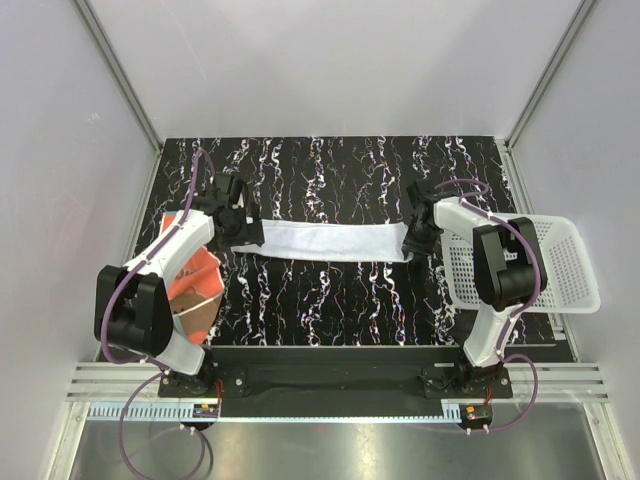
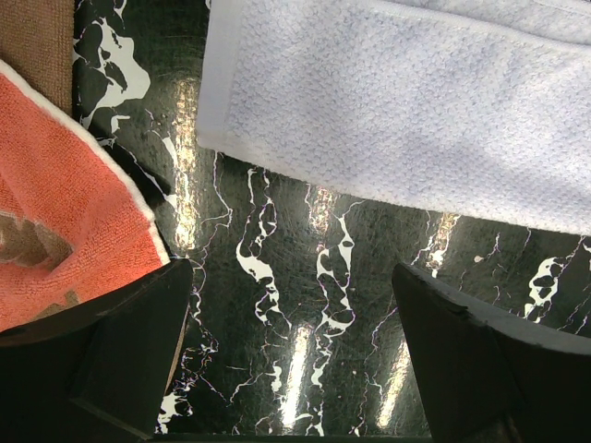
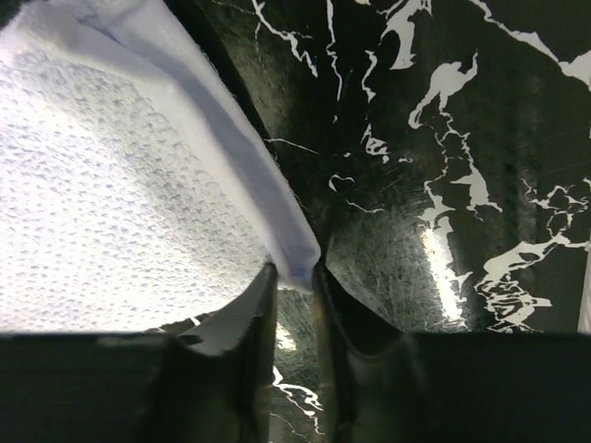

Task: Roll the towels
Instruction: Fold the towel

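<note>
The white towel [image 1: 320,241] lies stretched out as a long flat strip across the middle of the marbled table. My right gripper [image 1: 415,240] is at its right end. In the right wrist view the two jaws stand close together with the towel's corner [image 3: 294,263] pinched between them, and the cloth [image 3: 120,185] rises to the left. My left gripper [image 1: 238,215] hovers at the strip's left end, open, with bare table between its fingers [image 2: 129,351]. The white towel's edge [image 2: 406,111] lies just ahead of it. The orange towel [image 1: 200,285] lies crumpled at the left, brownish reverse showing.
A white perforated basket [image 1: 570,265] sits at the table's right edge, beside the right arm. The orange towel [image 2: 65,212] touches the left side of my left gripper's view. White walls enclose the table on three sides.
</note>
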Robot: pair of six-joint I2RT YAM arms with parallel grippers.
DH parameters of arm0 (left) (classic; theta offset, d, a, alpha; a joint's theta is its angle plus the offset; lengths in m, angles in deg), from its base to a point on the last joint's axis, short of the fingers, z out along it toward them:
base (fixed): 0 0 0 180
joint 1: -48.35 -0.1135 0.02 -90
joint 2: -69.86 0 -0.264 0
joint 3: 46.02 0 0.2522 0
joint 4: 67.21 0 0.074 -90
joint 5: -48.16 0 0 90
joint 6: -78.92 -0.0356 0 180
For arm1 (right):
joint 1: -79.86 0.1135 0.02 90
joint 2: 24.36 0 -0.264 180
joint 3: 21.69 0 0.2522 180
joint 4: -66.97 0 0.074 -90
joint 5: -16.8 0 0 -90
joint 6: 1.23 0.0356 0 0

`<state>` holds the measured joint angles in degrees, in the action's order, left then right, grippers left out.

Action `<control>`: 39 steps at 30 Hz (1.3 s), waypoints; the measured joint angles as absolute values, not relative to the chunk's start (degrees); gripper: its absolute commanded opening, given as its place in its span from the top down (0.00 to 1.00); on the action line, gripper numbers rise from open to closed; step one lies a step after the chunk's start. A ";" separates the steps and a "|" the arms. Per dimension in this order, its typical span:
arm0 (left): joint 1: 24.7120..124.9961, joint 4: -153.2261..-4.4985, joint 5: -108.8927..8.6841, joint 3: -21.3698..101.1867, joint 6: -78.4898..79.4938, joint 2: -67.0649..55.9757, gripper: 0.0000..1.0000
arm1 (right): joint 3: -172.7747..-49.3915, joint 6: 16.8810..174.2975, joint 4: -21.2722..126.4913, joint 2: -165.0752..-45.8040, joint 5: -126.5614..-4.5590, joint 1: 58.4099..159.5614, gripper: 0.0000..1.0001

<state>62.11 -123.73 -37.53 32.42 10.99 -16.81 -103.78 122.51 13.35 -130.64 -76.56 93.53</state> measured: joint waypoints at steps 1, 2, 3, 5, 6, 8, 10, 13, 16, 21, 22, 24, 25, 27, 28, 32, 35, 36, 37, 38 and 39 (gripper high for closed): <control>62.11 -123.71 -37.53 32.42 10.99 -16.81 0.05 | -103.83 122.64 13.55 -130.75 -76.51 93.53 0.78; 62.11 -123.71 -37.53 32.42 10.99 -16.81 0.05 | -103.89 122.73 13.63 -130.79 -76.43 93.53 0.84; 62.11 -123.73 -37.53 32.42 10.99 -16.81 0.05 | -103.92 122.84 13.83 -130.83 -76.29 93.53 0.88; 62.11 -123.73 -37.53 32.42 10.99 -16.81 0.05 | -104.00 122.95 14.00 -130.83 -76.14 93.53 0.96; 62.11 -123.73 -37.53 32.42 10.99 -16.81 0.05 | -104.05 122.90 13.96 -130.83 -76.14 93.53 0.99; 62.11 -123.71 -37.55 32.42 10.99 -16.79 0.05 | -104.27 122.88 13.61 -130.83 -76.21 93.53 1.00; 62.11 -123.71 -37.57 32.42 10.97 -16.64 0.05 | -104.59 122.55 12.98 -130.83 -76.69 93.53 1.00; 62.11 -123.71 -37.59 32.42 10.99 -16.05 0.05 | -106.34 121.64 9.98 -130.70 -78.00 93.57 1.00; 62.11 -123.69 -37.77 32.42 10.99 -15.15 0.05 | -109.84 120.46 5.92 -129.59 -80.60 93.68 1.00; 62.22 -123.53 -38.18 32.42 10.99 -14.47 0.08 | -115.94 118.55 1.00 -125.20 -85.56 93.71 1.00; 62.33 -123.49 -38.38 32.42 10.97 -14.47 0.09 | -116.68 118.31 0.13 -124.02 -86.54 93.71 1.00; 63.16 -123.29 -38.84 32.42 10.86 -14.50 0.13 | -117.29 117.90 -1.19 -122.00 -87.90 93.68 1.00; 63.86 -123.23 -39.08 32.42 10.70 -14.52 0.15 | -117.29 117.75 -1.86 -121.24 -88.58 93.68 1.00; 66.35 -123.27 -39.32 32.47 10.31 -15.15 0.21 | -117.29 117.51 -3.13 -120.63 -89.32 93.68 1.00; 67.82 -123.23 -39.52 32.53 10.09 -15.83 0.23 | -117.23 117.46 -3.61 -120.63 -89.69 93.68 1.00; 72.10 -123.34 -39.84 32.56 9.52 -19.54 0.32 | -116.42 117.29 -4.46 -120.63 -90.17 93.68 1.00; 72.63 -124.56 -38.79 33.82 9.46 -23.09 0.45 | -115.94 117.24 -4.77 -120.58 -90.15 93.68 1.00; 72.58 -124.73 -38.49 34.44 9.50 -24.18 0.54 | -115.65 117.24 -4.73 -120.54 -90.13 93.68 1.00; 72.56 -124.91 -38.40 35.16 9.61 -25.47 0.59 | -115.39 117.24 -4.73 -120.45 -90.11 93.68 1.00; 72.45 -124.78 -38.47 35.68 9.57 -26.43 0.65 | -115.04 117.24 -4.71 -120.34 -90.09 93.68 1.00; 72.36 -124.47 -38.64 36.01 9.44 -27.06 0.70 | -114.60 117.24 -4.66 -120.21 -90.09 93.68 1.00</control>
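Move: The right hand's fingertips already straddle the white towel's near right corner, within a centimetre of them; the basket's middle is level with it and about 22 cm to its right, some 3 cm higher. From the left hand, the white towel's near left corner lies roughly 2 cm ahead, 4 cm left and 9 cm below, with the orange towels about 7 cm back and 12 cm left. Right hand pinches the corner shut, lifts it 10 cm and rightward; left follows right, then sinks, closing partway. ##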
